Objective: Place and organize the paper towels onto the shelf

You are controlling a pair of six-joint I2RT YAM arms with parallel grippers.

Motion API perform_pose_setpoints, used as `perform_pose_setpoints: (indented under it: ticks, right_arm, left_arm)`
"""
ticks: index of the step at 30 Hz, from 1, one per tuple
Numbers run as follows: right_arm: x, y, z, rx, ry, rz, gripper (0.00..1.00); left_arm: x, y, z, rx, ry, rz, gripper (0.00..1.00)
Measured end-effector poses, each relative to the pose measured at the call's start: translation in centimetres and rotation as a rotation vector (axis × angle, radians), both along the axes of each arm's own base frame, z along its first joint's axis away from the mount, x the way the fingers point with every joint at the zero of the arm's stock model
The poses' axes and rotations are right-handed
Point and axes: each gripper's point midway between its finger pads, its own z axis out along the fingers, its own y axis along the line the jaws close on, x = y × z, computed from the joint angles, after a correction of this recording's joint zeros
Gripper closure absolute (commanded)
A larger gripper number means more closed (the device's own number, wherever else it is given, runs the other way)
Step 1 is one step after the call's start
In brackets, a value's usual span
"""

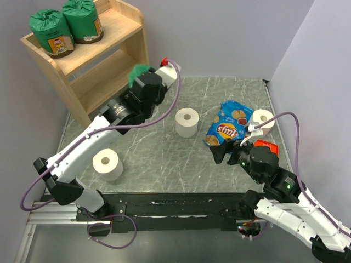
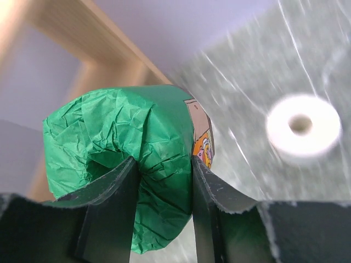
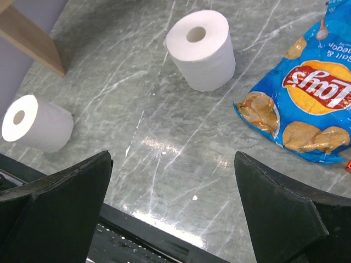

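Observation:
My left gripper (image 2: 163,164) is shut on a paper towel roll in crinkly green wrap (image 2: 126,131), held above the table beside the wooden shelf (image 1: 112,61); in the top view this roll (image 1: 139,72) shows just past the wrist. Two more green-wrapped rolls (image 1: 52,31) (image 1: 83,21) stand on the shelf's top tier. Bare white rolls stand mid-table (image 1: 186,121), at the near left (image 1: 107,164) and at the far right (image 1: 264,118). My right gripper (image 3: 173,181) hangs open and empty over the near right of the table, with the middle white roll (image 3: 200,46) ahead of it.
A blue snack bag (image 1: 229,126) lies between the middle and far-right white rolls, just ahead of my right gripper (image 1: 225,155). The shelf's lower tier (image 1: 104,68) shows nothing on it. Walls close in the left, back and right sides.

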Motion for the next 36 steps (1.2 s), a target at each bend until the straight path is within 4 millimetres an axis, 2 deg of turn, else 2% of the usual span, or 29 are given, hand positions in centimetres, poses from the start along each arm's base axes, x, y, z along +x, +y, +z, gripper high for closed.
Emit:
perform_pose_setpoints:
  ticks: [5, 10, 13, 19, 22, 26, 31, 36]
  right_arm:
    - [-0.2, -0.5, 1.8, 0.013, -0.024, -0.009, 0.00]
    - [-0.5, -1.1, 2.8, 0.026, -0.041, -0.017, 0.00]
    - [-0.8, -1.4, 2.8, 0.026, -0.041, -0.018, 0.00]
    - [-1.3, -1.9, 2.6, 0.008, -0.025, -0.017, 0.00]
    - [-1.5, -2.1, 2.8, 0.005, -0.022, -0.018, 0.00]
    - [-1.6, -2.3, 2.8, 0.000, -0.018, -0.018, 0.00]
    - [-1.8, -2.5, 3.3, -0.004, -0.015, -0.018, 0.00]
    - [-1.8, -2.5, 4.3, -0.011, -0.016, -0.016, 0.00]
  left_arm:
    - [1.1, 1.1, 6.1, 0.039, -0.172, 0.031, 0.63]
    - [3.5, 0.7, 10.0, 0.078, -0.293, 0.051, 0.65]
    - [5.4, 0.3, 11.4, 0.121, -0.356, 0.078, 0.66]
    - [9.4, 0.3, 11.8, 0.209, -0.411, 0.137, 0.65]
    - [10.9, 1.2, 11.7, 0.243, -0.420, 0.166, 0.64]
    - [12.3, 3.5, 12.8, 0.245, -0.445, 0.208, 0.63]
    - [13.2, 6.6, 15.4, 0.207, -0.507, 0.267, 0.60]
    - [13.8, 7.7, 16.7, 0.181, -0.551, 0.282, 0.60]
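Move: The left hand already holds a green paper towel roll. Its free spot at the top shelf's right end is about 17 cm ahead, 9 left and 12 above. The nearer shelved green roll stands 11 cm left of that spot and 3 nearer. The middle white roll is 6 cm ahead, 16 right and 29 below the left hand. From the right hand the spot lies about 33 cm ahead, 38 left and 25 above. Left hand carries the gripped roll up 17 cm, forward and left towards the top shelf; right hand rises slightly. ##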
